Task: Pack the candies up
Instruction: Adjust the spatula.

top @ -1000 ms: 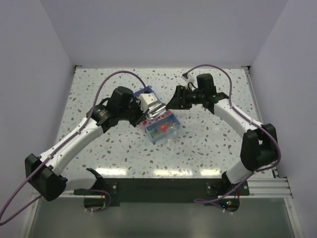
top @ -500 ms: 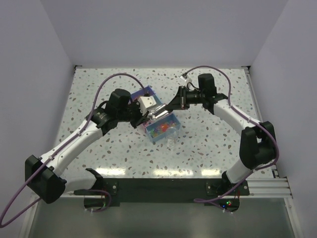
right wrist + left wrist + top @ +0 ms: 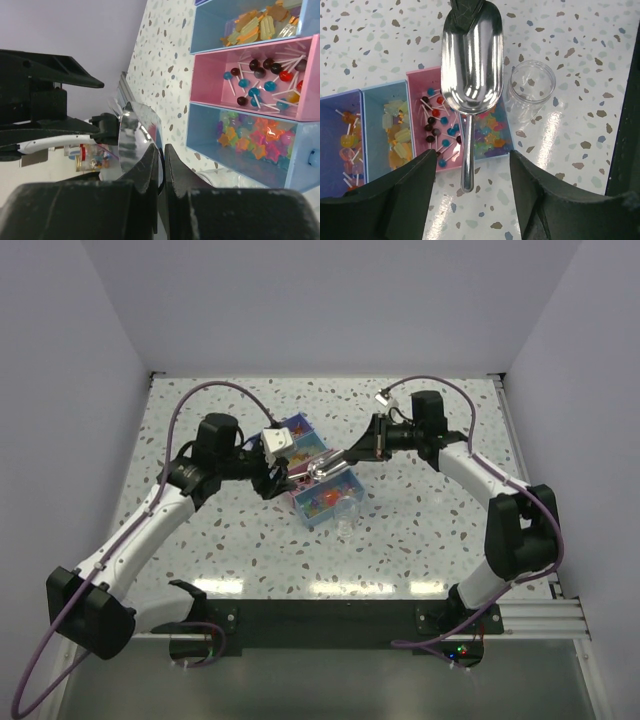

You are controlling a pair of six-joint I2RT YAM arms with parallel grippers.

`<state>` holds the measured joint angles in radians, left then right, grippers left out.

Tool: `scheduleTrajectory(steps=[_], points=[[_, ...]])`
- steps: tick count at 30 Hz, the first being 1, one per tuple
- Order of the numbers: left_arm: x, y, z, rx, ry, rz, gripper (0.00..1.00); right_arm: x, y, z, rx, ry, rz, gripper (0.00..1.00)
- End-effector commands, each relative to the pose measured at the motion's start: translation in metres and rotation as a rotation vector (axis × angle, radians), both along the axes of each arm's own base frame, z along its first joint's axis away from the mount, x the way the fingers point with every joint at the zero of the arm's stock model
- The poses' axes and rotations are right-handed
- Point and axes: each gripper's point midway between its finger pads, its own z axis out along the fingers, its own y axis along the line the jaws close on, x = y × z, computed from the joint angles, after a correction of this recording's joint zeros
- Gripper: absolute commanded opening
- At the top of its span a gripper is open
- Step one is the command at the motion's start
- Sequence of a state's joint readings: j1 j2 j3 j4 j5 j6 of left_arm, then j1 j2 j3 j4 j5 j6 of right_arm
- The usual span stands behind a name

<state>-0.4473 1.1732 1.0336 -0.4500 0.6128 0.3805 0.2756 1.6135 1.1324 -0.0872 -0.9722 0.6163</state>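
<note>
A shiny metal scoop [image 3: 472, 60] hangs over the compartment tray [image 3: 370, 92]. My right gripper [image 3: 161, 147] is shut on the scoop's [image 3: 136, 132] front rim, seen as dark tips at the top of the left wrist view. My left gripper [image 3: 472, 155] is open. Its fingers [image 3: 415, 195] flank the scoop's handle end without touching it. The candies lie in the tray: yellow ones [image 3: 397, 140], dark and blue lollipops [image 3: 435, 125], coloured stars [image 3: 490, 137]. From above, the scoop [image 3: 325, 466] sits between the left gripper [image 3: 272, 480] and the right gripper [image 3: 347, 454].
A clear, open jar [image 3: 531, 90] stands on the speckled table just right of the tray, seen from above as the jar [image 3: 345, 518] at the tray's [image 3: 300, 510] near corner. The left arm's black body [image 3: 45, 75] fills the left of the right wrist view.
My left gripper has opened and let go of the scoop's handle. My right gripper has shut on the scoop's front rim and now holds it.
</note>
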Motion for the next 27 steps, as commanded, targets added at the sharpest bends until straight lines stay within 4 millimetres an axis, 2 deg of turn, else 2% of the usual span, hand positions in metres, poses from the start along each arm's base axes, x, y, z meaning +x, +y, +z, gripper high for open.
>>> scheduleTrajectory(steps=[1,4,19,27], points=[[-0.012,-0.010,0.011,-0.090,-0.011,-0.121,0.65,-0.009,0.002,0.026,0.060,-0.099,0.062,0.00],[-0.012,-0.011,0.004,-0.093,0.023,-0.137,0.65,-0.013,0.002,0.030,0.074,-0.122,0.089,0.00],[-0.010,-0.013,-0.008,-0.105,0.084,-0.141,0.42,-0.025,0.000,0.034,0.098,-0.173,0.132,0.00],[-0.007,-0.013,-0.018,-0.100,0.120,-0.109,0.42,-0.025,0.000,0.036,0.102,-0.179,0.127,0.00]])
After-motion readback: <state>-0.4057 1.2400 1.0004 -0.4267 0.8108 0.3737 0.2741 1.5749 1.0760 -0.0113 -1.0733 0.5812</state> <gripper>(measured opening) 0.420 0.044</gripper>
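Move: The spatula handle, held out by the right hand, has its middle about 4 cm to the left hand's right, 1 cm ahead and about level. Under it, the pink lollipop compartment lies 7 cm right and 6 ahead of that hand, the star-candy compartment 10 right and 1 ahead, both some 18 below; the clear jar stands 13 right, 3 back, 14 lower. From the right hand the handle lies about 10 cm left and 5 back, near level. The spatula, still pinched by its scoop in the right hand's shut fingers, is drawn back about 2 cm and raised 1 cm with a slight turn. The left hand eases down about 2 cm, and about 1 cm each back and to its right along the handle, turning clockwise while its open fingers narrow partway around the handle's end; whether they touch can't be seen. ##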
